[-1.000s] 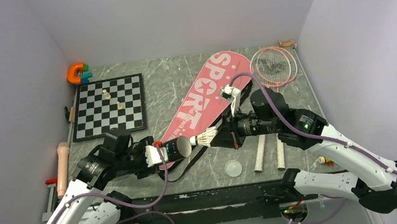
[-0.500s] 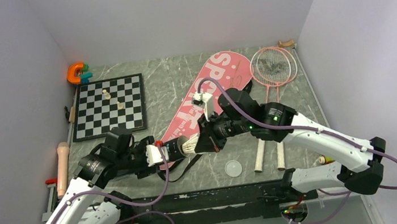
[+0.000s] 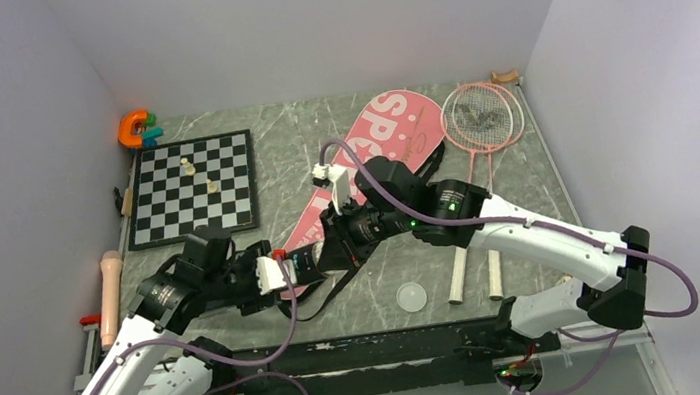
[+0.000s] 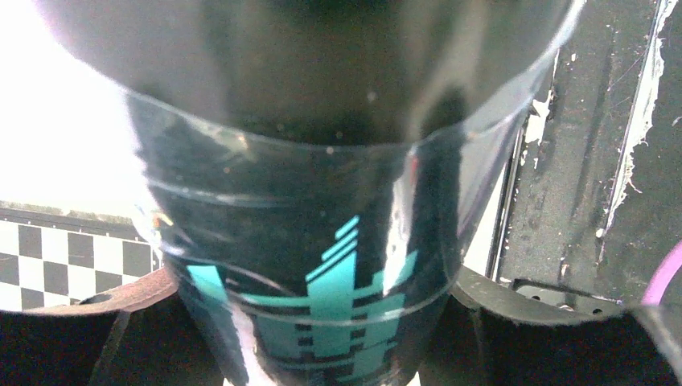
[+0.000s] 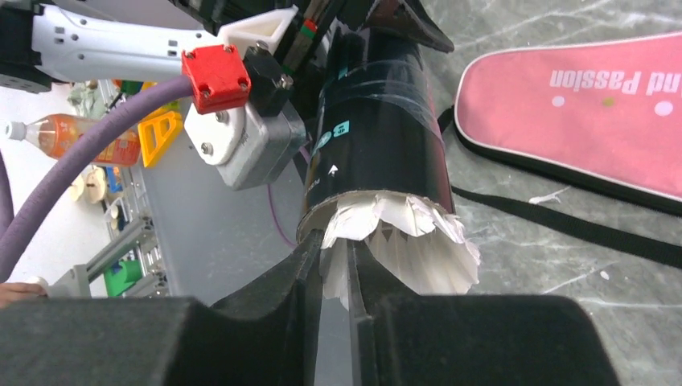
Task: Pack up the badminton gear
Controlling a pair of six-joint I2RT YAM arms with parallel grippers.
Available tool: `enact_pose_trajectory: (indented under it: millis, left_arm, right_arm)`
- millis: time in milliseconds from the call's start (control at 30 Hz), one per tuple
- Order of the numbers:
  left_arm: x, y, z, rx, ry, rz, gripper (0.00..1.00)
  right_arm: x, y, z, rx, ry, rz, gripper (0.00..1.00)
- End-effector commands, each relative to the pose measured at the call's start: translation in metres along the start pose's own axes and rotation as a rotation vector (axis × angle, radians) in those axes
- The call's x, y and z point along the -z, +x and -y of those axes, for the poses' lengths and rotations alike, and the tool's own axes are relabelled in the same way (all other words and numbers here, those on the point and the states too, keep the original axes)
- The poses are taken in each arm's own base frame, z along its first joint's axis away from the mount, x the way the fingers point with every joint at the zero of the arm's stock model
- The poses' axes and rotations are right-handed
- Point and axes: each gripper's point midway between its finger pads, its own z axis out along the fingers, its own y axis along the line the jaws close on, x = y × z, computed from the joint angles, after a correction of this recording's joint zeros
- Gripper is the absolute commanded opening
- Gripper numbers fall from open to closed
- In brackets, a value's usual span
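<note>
My left gripper [image 3: 280, 272] [image 4: 322, 310] is shut on the long black tube [image 3: 302, 262] [image 4: 322, 201], holding it tilted with its mouth raised toward the right arm. A white feather shuttlecock [image 5: 418, 249] sits partly inside that mouth, its skirt sticking out. My right gripper [image 3: 330, 250] [image 5: 347, 273] is at the tube [image 5: 378, 137] mouth, jaws a narrow slit apart with the skirt's edge between them. The pink "SPORT" bag [image 3: 372, 160] [image 5: 579, 121] lies behind. Two pink rackets [image 3: 482, 116] lie at the right.
A chessboard [image 3: 192, 187] with a few pieces lies at the left and an orange U-shaped toy [image 3: 131, 129] sits in the far left corner. A clear round lid [image 3: 412, 297] lies near the front edge. The bag's black strap [image 3: 337, 290] trails under the tube.
The right arm has swung left and carried the shuttlecock into the tube's mouth. Its jaws have eased slightly. The left arm and tube have stayed put.
</note>
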Motion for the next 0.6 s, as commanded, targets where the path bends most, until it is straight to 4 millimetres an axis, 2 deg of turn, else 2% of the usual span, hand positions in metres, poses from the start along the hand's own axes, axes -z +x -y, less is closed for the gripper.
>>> enact_pose_trajectory:
  millis: [0,167,267,367,467,567]
  left_arm:
    - [0.003,-0.01,-0.001,-0.041,-0.013,0.053,0.0]
    - [0.004,-0.01,0.0,-0.043,-0.013,0.059,0.0]
    - [0.004,-0.011,0.001,-0.041,-0.012,0.061,0.0]
    - [0.004,-0.012,-0.001,-0.042,-0.018,0.064,0.0]
    - [0.005,-0.013,-0.002,-0.043,-0.022,0.068,0.0]
    - [0.006,-0.014,-0.002,-0.043,-0.025,0.069,0.0]
  right_arm:
    - [0.014,-0.029,-0.014,0.008,-0.022,0.134,0.24]
    - [0.046,-0.037,-0.031,0.015,-0.077,0.251,0.4]
    - [0.061,-0.037,-0.034,0.019,-0.072,0.283,0.45]
    - [0.068,-0.035,-0.031,0.015,-0.054,0.294,0.49]
    - [0.066,-0.028,-0.017,-0.002,0.007,0.286,0.49]
    - [0.059,-0.016,0.017,-0.044,0.164,0.259,0.53]
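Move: The tube's open mouth lies about 4 cm to the right hand's left and 2 cm below it, level fore and aft. The shuttlecock is already partly in it, with its skirt edge still at the right fingertips. The middle of the pink bag is about 26 cm ahead, 10 cm right and 26 cm below, the clear disc about 18 cm right, 1 cm ahead and equally low. From the left hand, which grips the tube, the mouth is about 8 cm right, 8 cm up and 1 cm ahead. Up and to the right, away from the tube's mouth, the right hand backs off after a brief hover, rising some 7 cm and drawing about 4 cm right. Its fingers go from barely parted to about half open and come free of the shuttlecock's skirt, while the hand tips its fingertips up 10 to 15 degrees. The left hand keeps its grip and holds the tube nearly still. ##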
